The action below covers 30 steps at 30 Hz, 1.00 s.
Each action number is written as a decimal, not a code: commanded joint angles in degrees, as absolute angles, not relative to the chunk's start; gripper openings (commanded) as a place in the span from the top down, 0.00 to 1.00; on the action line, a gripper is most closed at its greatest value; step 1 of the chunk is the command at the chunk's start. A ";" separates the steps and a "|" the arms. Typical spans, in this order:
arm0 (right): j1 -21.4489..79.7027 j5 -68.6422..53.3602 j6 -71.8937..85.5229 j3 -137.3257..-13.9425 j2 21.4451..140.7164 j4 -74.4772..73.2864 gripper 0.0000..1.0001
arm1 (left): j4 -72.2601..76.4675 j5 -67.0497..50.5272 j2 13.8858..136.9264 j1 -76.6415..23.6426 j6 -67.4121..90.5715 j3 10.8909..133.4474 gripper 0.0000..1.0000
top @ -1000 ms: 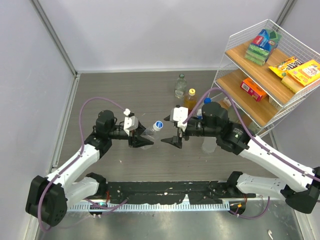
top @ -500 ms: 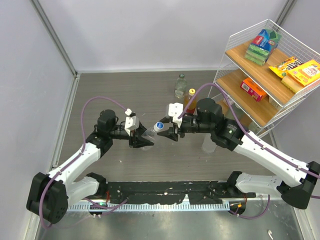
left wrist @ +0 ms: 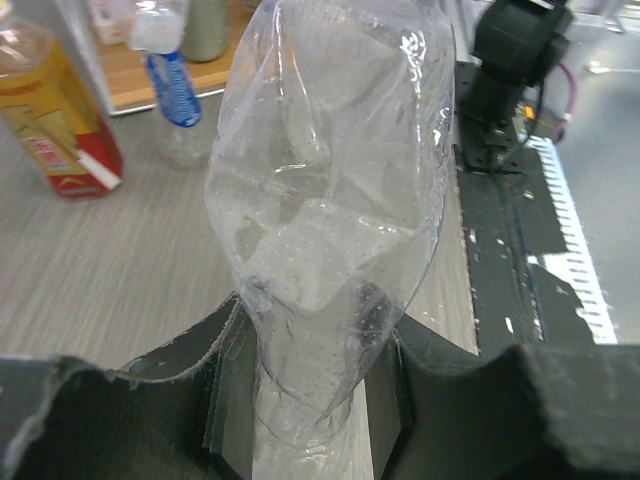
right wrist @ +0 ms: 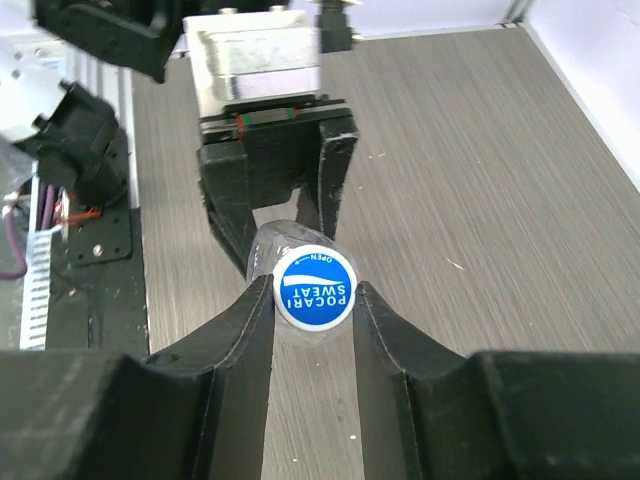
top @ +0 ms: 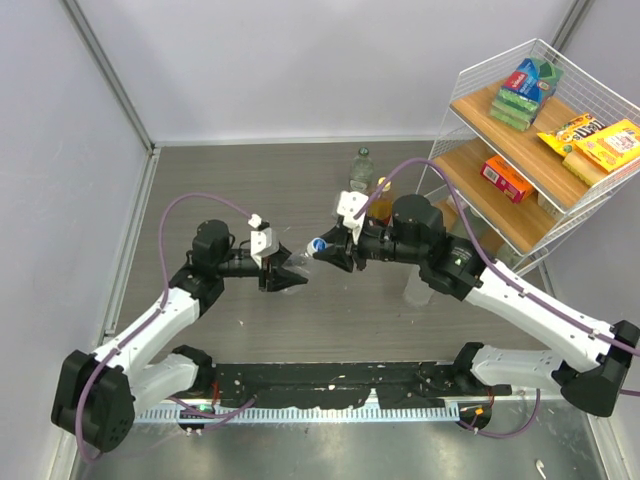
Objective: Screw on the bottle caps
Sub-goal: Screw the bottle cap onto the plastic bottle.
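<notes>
A clear crumpled bottle [left wrist: 330, 200] is tilted, mouth up, above the table, and my left gripper [left wrist: 305, 400] is shut on its bottom end. In the top view this bottle [top: 300, 263] points right from the left gripper [top: 283, 279]. On its mouth sits a white bottle cap with a blue middle [right wrist: 315, 287], marked POCARI SWEAT. My right gripper [right wrist: 313, 300] is shut on that cap, one pad touching each side. From above, the right gripper [top: 326, 250] meets the cap [top: 318, 245] from the right. The left gripper [right wrist: 285, 215] faces the right wrist camera behind the cap.
An amber bottle with a red label [left wrist: 45, 130] and a blue-labelled bottle [left wrist: 172, 90] stand behind. A clear bottle [top: 361, 172] stands at the back, and another [top: 415, 288] under the right arm. A wire shelf rack [top: 450, 150] with boxed snacks fills the right side.
My right gripper has moved left to the bottle's mouth and closed from wide open onto the cap. The left gripper has kept its hold and place.
</notes>
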<state>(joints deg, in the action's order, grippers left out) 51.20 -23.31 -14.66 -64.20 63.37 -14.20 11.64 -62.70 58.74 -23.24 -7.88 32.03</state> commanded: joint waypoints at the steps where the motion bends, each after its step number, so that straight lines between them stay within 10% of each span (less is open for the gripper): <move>1: 51.68 -14.09 -2.67 -65.22 66.44 -10.91 0.99 | 17.05 -46.96 54.33 -24.25 -1.23 34.45 1.00; 18: 52.12 19.68 40.40 -63.73 76.73 -11.78 0.99 | 26.35 12.63 53.95 -56.68 -19.77 28.83 1.00; 30: 53.88 24.87 53.61 -59.42 77.44 -6.33 0.90 | 34.28 24.69 57.75 -62.75 -21.27 26.63 1.00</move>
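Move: The cap on the plastic bottle is already pinched between the right hand's pads, with the bottle's middle about 9 cm below that hand and 5 cm to its left. For the left hand, still gripping the bottle, the cap is some 10 cm higher, 5 cm to the right and 2 cm farther out. From the right hand, the amber bottle stands roughly 29 cm ahead and 15 cm right, the clear bottle about 5 cm ahead and 22 cm right, both some 20 cm lower. Forward and, after a slight rise, down, both hands carry the bottle while twisting against each other: the right travels about 10 cm out and 8 cm down, turning clockwise and tipping its fingers downward with the cap still pinched, while the left goes some 5 cm out and 5 cm down, swinging about 50 degrees counter-clockwise with its grip kept on the body. ##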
